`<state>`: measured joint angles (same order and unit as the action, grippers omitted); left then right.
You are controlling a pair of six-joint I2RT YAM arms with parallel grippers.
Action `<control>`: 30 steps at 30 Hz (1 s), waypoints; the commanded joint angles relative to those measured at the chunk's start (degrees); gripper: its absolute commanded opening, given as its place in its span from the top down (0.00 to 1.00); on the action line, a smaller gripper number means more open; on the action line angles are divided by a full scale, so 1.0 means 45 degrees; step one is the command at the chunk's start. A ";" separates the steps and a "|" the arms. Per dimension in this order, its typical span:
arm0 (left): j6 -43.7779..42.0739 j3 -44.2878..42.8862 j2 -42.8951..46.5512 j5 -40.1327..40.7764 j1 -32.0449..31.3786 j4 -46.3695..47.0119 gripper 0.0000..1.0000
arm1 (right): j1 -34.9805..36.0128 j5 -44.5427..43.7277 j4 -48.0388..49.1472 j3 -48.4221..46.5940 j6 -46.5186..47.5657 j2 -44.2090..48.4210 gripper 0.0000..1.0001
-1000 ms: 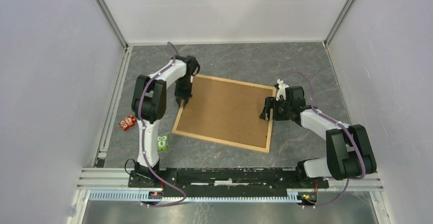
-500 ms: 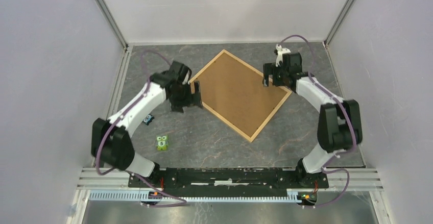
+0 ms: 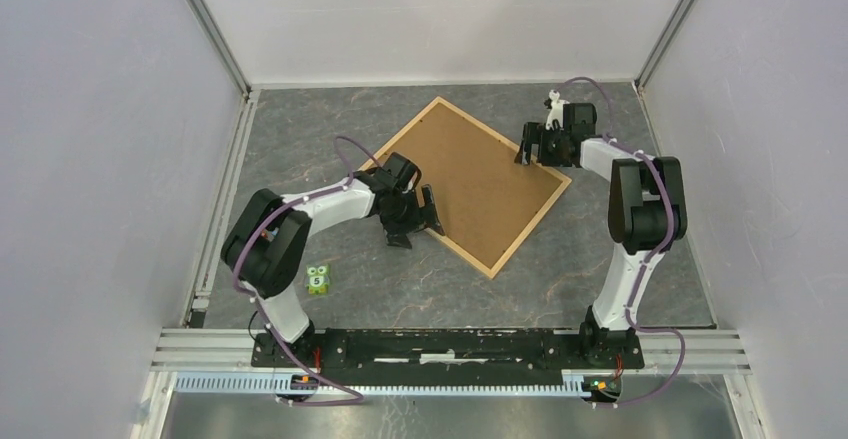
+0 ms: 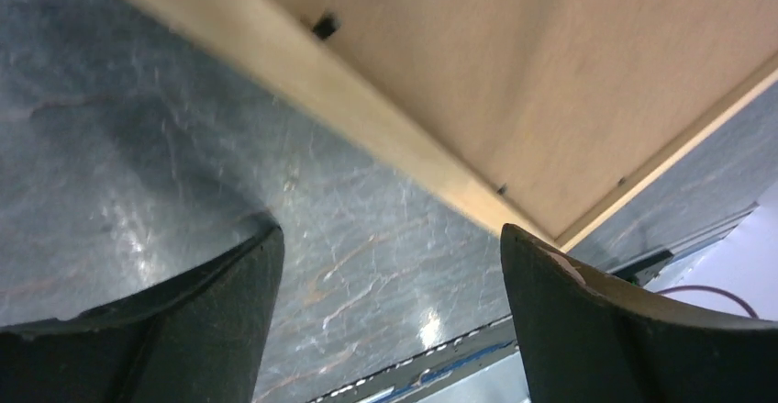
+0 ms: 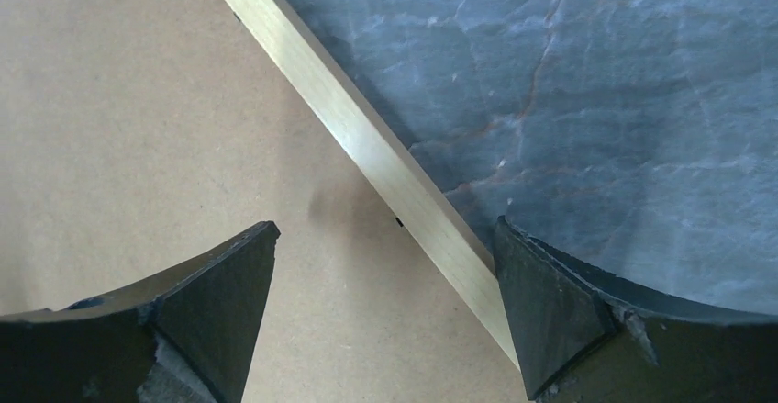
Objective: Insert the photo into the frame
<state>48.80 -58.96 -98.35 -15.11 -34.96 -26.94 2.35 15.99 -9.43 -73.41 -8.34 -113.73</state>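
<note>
The frame (image 3: pixel 530 229), thin light wooden strips, lies flat and turned like a diamond at the middle back of the table. A brown backing board (image 3: pixel 480 179) fills it. The photo is out of view. My left gripper (image 3: pixel 430 213) is open just off the frame's near-left side. In the left wrist view the wooden strip (image 4: pixel 367 118) and board (image 4: pixel 550 72) lie beyond the left gripper (image 4: pixel 390 279), with only table between its fingers. My right gripper (image 3: pixel 528 151) is open over the frame's far-right side. In the right wrist view the strip (image 5: pixel 367 146) runs between the right gripper's (image 5: pixel 385 270) fingers, next to the board (image 5: pixel 138 100).
A small green cube (image 3: pixel 318 279) marked 5 sits near the left arm's base. Aluminium rails (image 3: pixel 225 189) and white walls bound the grey marbled table on three sides. The arms' mounting bar (image 3: pixel 450 344) runs along the near edge.
The frame has swung from lying across the middle to a diamond pose further back. The left gripper let go of its edge and opened. The left arm moved to its near-left side.
</note>
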 commanded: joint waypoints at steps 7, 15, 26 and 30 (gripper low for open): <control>-0.2342 -0.2474 -0.2005 -0.0505 0.1760 -0.1269 0.17 | 0.0290 0.3415 0.3671 0.8034 -0.3387 0.5805 0.23; -0.5275 -0.2922 -0.1187 0.1334 0.2722 -0.3630 0.35 | 0.0443 0.0947 0.0602 0.9246 -0.1614 0.8455 0.26; -0.6288 -0.2856 -0.1724 0.2493 0.2712 -0.3966 0.62 | 0.0596 -0.0319 -0.2473 0.5783 0.0494 0.6220 0.57; -0.6404 -0.2827 -0.1858 0.2770 0.2714 -0.3853 0.67 | 0.1088 -0.0135 -0.2422 0.5064 0.0536 0.5480 0.63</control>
<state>24.03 -70.74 -106.04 -6.83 -22.79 -43.62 5.21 14.50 -18.61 -46.98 -7.68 -86.56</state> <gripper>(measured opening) 0.350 0.388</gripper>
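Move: The frame, its backing board facing up, lies turned askew, its middle about 15 cm ahead of the left hand and 11 cm to its right, some 2 cm lower. Its nearest corner is 19 cm right and 13 cm back of that hand; a green block sits 27 cm left and 13 cm back. From the right hand, the frame's middle is about 5 cm back, 19 cm left and 1 cm lower, while its right-hand corner is 11 cm right and 5 cm back. Both hands swing the frame clockwise between them: the right hand, its outer finger against the upper-right rail, sweeps back nearly 20 cm towards its own base, then eases forward about 4 cm with a small lift, ending with its inner fingertip close at the rail and the other finger outside over the table. Meanwhile the left hand works low at the opposite rail, going forward about 5 cm and then some 10 cm left while rolling its left side up by nearly 20 degrees, and both grippers narrow from wide open to a bit over a third, the left one ending astride its rail. ##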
